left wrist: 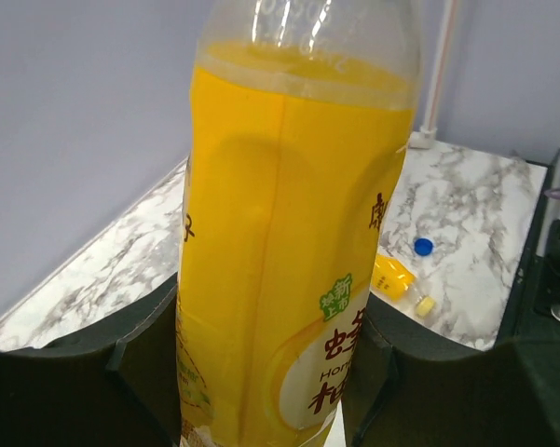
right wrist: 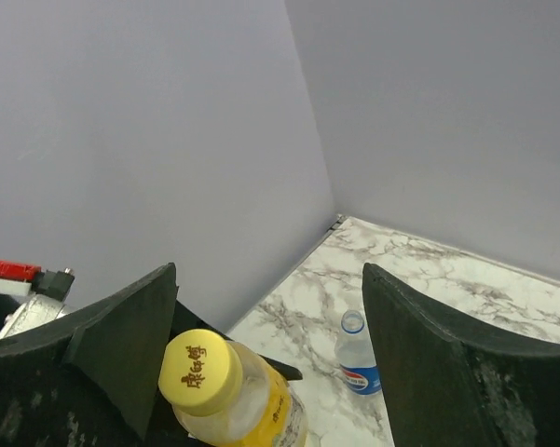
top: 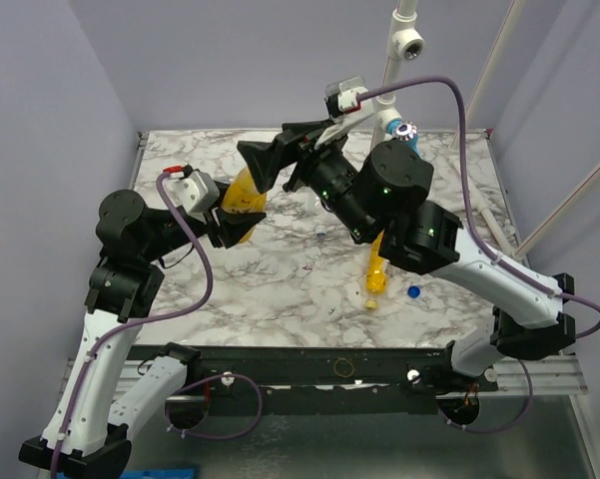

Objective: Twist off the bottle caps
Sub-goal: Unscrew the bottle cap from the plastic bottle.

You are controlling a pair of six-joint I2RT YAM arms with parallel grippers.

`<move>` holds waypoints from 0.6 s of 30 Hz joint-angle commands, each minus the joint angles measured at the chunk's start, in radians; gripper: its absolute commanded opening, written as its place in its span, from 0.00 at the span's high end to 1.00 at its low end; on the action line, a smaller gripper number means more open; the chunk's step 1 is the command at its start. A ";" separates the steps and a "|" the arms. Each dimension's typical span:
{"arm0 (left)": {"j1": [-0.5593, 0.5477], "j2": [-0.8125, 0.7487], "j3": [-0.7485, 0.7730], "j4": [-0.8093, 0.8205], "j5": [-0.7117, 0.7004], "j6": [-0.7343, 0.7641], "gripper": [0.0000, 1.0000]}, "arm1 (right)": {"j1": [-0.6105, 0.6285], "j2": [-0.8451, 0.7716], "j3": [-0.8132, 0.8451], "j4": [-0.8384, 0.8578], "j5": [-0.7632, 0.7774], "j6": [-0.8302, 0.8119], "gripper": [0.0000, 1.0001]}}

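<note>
My left gripper [left wrist: 270, 372] is shut on the body of an upright yellow-orange bottle [left wrist: 289, 233], its fingers pressed against both sides of the label. The top view shows that bottle [top: 243, 200] held above the left half of the table. Its yellow cap [right wrist: 199, 371] sits on the neck between the spread fingers of my open right gripper [right wrist: 270, 345], close to the left finger [right wrist: 121, 345] and well apart from the right one. A second yellow bottle [top: 376, 269] lies on its side with its yellow cap [left wrist: 425, 305] on. A loose blue cap [top: 413, 291] rests beside it.
An uncapped clear Pepsi bottle [right wrist: 359, 358] stands on the marble table [top: 280, 289] beyond the held bottle. Grey walls close the left and back sides. A white camera pole [top: 399, 50] rises at the back right, and my right arm [top: 429, 235] crosses the table's middle.
</note>
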 commanded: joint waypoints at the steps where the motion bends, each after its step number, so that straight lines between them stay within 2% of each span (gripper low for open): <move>1: 0.001 0.000 -0.009 0.070 -0.218 -0.054 1.00 | -0.014 0.083 0.154 -0.208 0.027 0.054 0.16; 5: 0.000 0.006 -0.017 0.071 -0.263 -0.082 1.00 | -0.017 0.111 0.182 -0.234 -0.007 0.056 0.22; 14: 0.000 0.018 -0.016 0.059 -0.268 -0.134 1.00 | -0.066 0.096 0.143 -0.166 -0.138 0.091 0.53; 18: 0.000 0.010 -0.026 0.058 -0.244 -0.144 1.00 | -0.097 0.098 0.134 -0.145 -0.200 0.110 0.56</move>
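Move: Just below the right hand lies the yellow cap on the upright yellow bottle: about 3 cm down, 3 cm left and 2 cm back. The lying yellow bottle is far beneath that hand on the table, some 50 cm down, 19 cm right and 8 cm ahead, with the blue cap about 28 cm right and 2 cm ahead at the same depth. From the left hand, which already holds the yellow bottle, the yellow cap is some 12 cm above, 3 cm right and 1 cm ahead. Bringing the yellow bottle to the open right fingers, the left hand keeps its grip and swings forward about 4 cm and left 2 cm, turning it some 15 degrees counter-clockwise. The right hand rises barely, then sinks about 3 cm while easing left and forward, fingers dipping slightly and closing to roughly half open around the yellow cap; a firm pinch isn't visible yet. ##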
